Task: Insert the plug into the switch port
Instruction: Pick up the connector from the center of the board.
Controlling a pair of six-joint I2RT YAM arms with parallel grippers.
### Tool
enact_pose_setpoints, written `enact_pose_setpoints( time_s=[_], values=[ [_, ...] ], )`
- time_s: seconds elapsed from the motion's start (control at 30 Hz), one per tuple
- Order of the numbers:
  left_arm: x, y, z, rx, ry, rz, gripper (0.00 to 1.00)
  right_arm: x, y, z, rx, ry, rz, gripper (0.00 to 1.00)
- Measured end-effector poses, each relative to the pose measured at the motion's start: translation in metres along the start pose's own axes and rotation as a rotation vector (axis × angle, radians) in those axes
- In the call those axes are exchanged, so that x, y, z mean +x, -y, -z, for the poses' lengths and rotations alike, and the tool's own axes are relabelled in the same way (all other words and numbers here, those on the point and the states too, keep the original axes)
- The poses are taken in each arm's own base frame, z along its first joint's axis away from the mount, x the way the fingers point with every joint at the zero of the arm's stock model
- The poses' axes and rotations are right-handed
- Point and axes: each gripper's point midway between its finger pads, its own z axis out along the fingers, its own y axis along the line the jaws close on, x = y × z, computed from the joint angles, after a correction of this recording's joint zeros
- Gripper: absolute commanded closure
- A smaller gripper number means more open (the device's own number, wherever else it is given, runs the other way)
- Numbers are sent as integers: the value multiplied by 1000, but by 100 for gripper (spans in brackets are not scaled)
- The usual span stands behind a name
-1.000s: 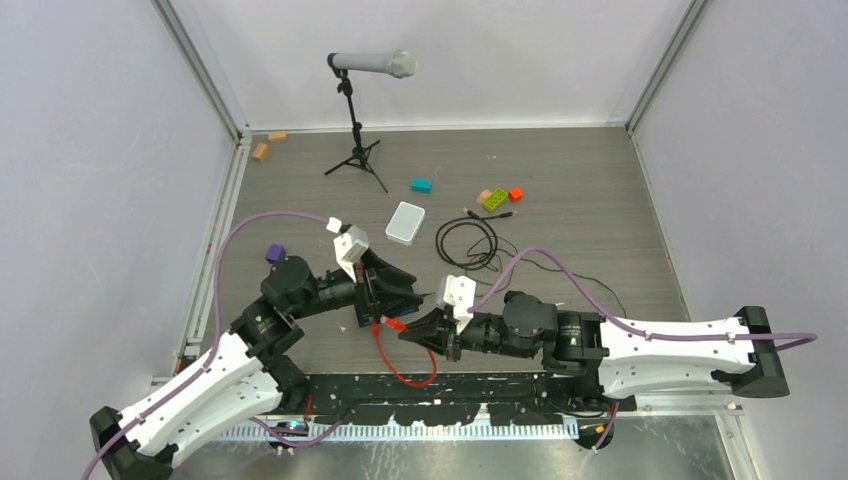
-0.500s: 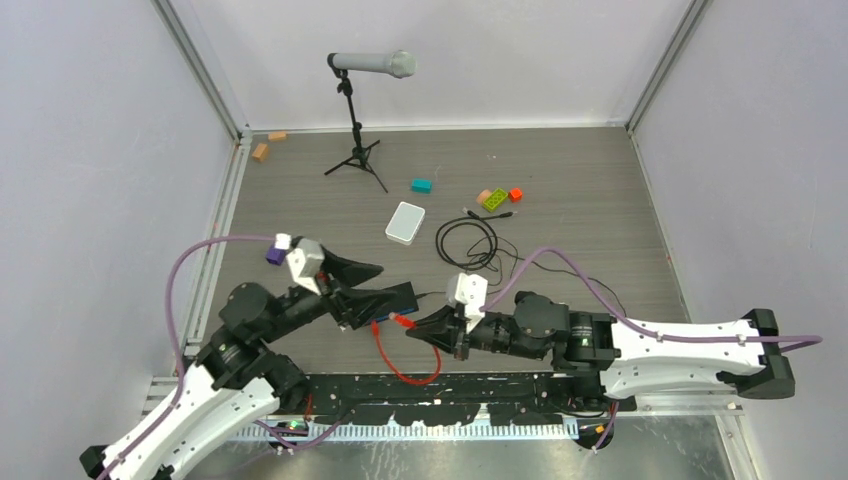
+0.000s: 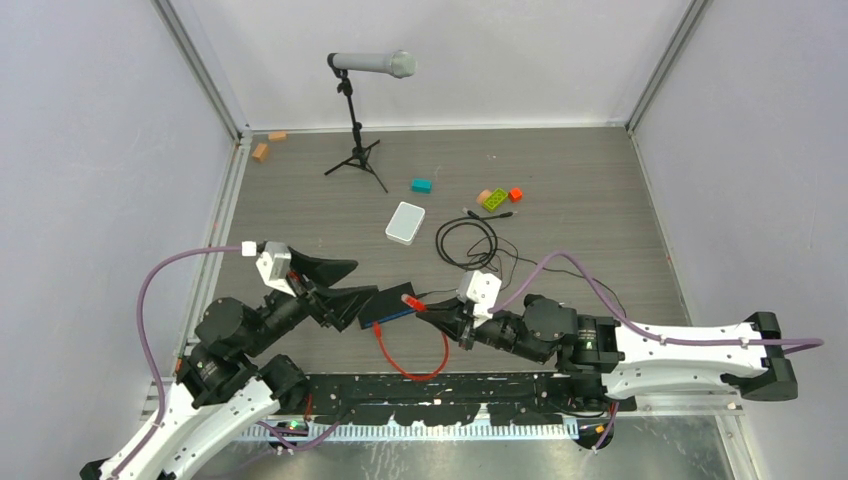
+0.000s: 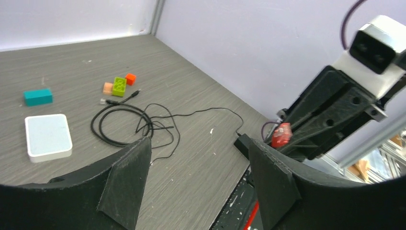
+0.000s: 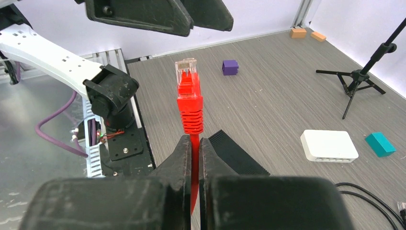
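Observation:
The plug (image 5: 186, 71), clear-tipped on a red boot, points out level from my right gripper (image 5: 195, 143), which is shut on the red cable just behind the boot. From above, the plug (image 3: 410, 300) hovers at the right end of the flat black switch (image 3: 388, 303). The switch's blue edge (image 3: 397, 317) faces the near side; its ports are too small to make out. My left gripper (image 3: 365, 281) is open at the switch's left end, nothing between its fingers (image 4: 127, 179). In the left wrist view only a corner of the switch (image 4: 243, 143) shows.
The red cable (image 3: 412, 368) loops toward the near edge. A white box (image 3: 405, 222) and a coiled black cable (image 3: 468, 241) lie behind the switch. Teal (image 3: 421, 185), green (image 3: 494, 199) and purple (image 5: 230, 67) blocks are scattered about. A microphone stand (image 3: 357, 150) stands at the back.
My left arm has drawn back to the left off the switch and its jaws have spread wider. My right gripper has shifted the plug slightly, at about the same height, by the switch's right end.

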Motion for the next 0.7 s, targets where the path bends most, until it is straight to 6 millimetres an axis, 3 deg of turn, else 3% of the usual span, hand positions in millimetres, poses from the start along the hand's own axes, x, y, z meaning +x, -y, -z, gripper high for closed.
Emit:
enact_pose_setpoints(
  time_s=[0.2, 0.4, 0.57, 0.7],
  values=[
    [-5, 25, 2, 135, 6, -25, 20, 9, -1, -7, 1, -27, 24, 100],
    [-10, 45, -4, 237, -10, -26, 20, 4, -3, -14, 5, -27, 32, 99],
    [5, 54, -17, 316, -94, -14, 22, -3, -6, -19, -7, -23, 23, 100],
    [6, 64, -15, 391, -100, -58, 23, -12, -13, -20, -38, -21, -6, 100]
  ],
)
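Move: The red plug, still held out by the right fingers, lies some 8 cm to the left hand's right and 3 cm back, about level with it. The black switch is on the table some 30 cm below, about 5 cm ahead and 2 cm right of the left hand; the white box lies about 22 cm ahead and 4 cm right, equally low. From the right hand the plug sits about 3 cm left and 1 cm ahead. Open left gripper sweeps right and back, about 5 cm each, turning clockwise towards the plug the right hand brings left. ##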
